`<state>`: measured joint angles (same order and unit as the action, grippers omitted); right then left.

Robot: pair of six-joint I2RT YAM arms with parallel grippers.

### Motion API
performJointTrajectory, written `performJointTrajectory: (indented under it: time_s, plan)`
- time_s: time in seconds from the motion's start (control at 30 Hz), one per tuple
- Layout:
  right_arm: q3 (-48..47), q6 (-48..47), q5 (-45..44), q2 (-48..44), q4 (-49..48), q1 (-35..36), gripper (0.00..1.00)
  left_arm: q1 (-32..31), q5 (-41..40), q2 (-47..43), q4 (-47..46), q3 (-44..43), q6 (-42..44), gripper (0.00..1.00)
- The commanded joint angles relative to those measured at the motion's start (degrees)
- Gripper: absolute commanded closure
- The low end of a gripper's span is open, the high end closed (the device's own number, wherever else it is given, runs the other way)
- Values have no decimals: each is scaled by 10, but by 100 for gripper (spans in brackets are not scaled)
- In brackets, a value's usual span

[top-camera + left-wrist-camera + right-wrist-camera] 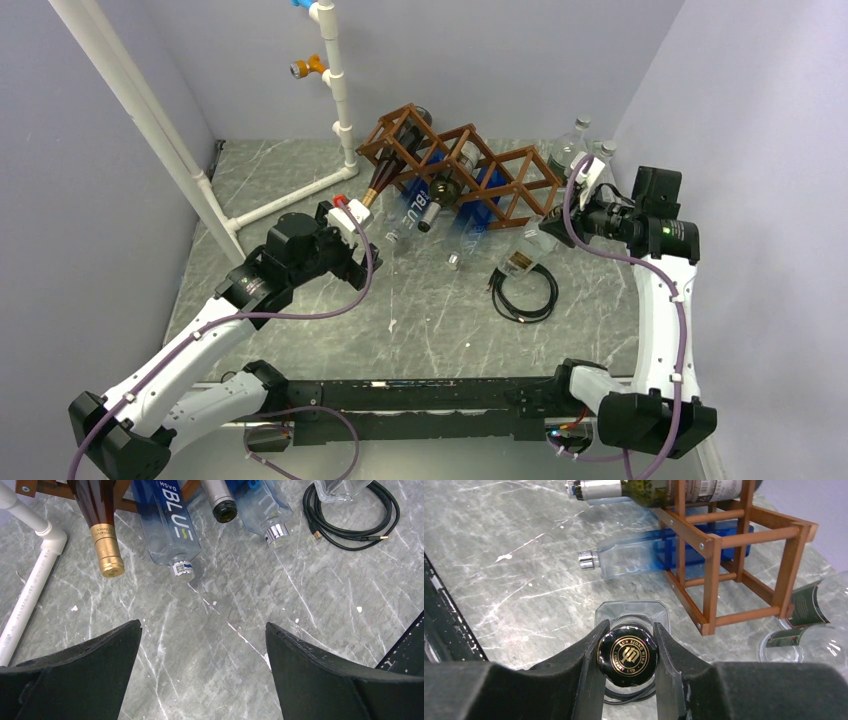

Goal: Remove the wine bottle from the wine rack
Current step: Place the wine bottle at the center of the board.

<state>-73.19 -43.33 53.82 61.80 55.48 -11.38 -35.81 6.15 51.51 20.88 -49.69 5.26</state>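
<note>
My right gripper (630, 627) is shut on the black, gold-printed cap of a clear wine bottle (628, 654), seen from straight above. That bottle (519, 264) is outside the brown wooden wine rack (711, 555), held above the table in front of the rack's right end (520, 175). A dark bottle with a gold foil neck (102, 540), a blue-labelled clear bottle (167, 525) and a dark bottle with a silver neck (220, 502) still poke out of the rack. The left gripper (202, 627) hangs open over bare table just in front of those necks, holding nothing.
A coiled black cable (525, 293) lies under and beside the held bottle. A white pipe frame (290, 200) runs along the left of the table. Clear bottles (575, 145) stand behind the rack's right end, next to the right wall.
</note>
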Motion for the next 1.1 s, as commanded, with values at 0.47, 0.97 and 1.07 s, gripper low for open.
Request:
performJointTrajectory:
  time_s: [0.47,0.97,1.07]
  plan:
    - [-6,5,-38,-21,-88,-51,100,3,6,-15,-12,-6,5,0]
    - [-5,31,-77,-1,-137,-113,100,3,8,-18,-12,-6,4,1]
    - [-10,36,-77,12,-151,-134,100,3,8,-20,-12,-5,4,1]
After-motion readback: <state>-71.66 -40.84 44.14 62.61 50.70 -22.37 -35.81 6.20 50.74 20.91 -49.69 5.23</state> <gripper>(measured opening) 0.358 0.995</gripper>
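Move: The right gripper already holds the wine bottle by its black cap, with the base hanging clear of the board. The nearer of the two standing clear bottles is about 19 cm ahead, 11 cm right and 13 cm below. The farther clear bottle lies 8 cm beyond it and 5 cm left of it. From the right hand, the rack's right end is some 19 cm ahead and 1 cm left, 17 cm down; the cable coil is level with it, 4 cm left, 27 cm down. From the left hand, the nearer clear bottle is roughly 27 cm ahead, 46 cm right and 8 cm lower. Carry the hanging wine bottle with the right gripper about 8 cm to the right, off from the cable coil and towards the side where the clear bottles stand, easing a little forward as you go. Turn the wrist some 20 degrees clockwise on the way and keep the fingers shut on the cap. ##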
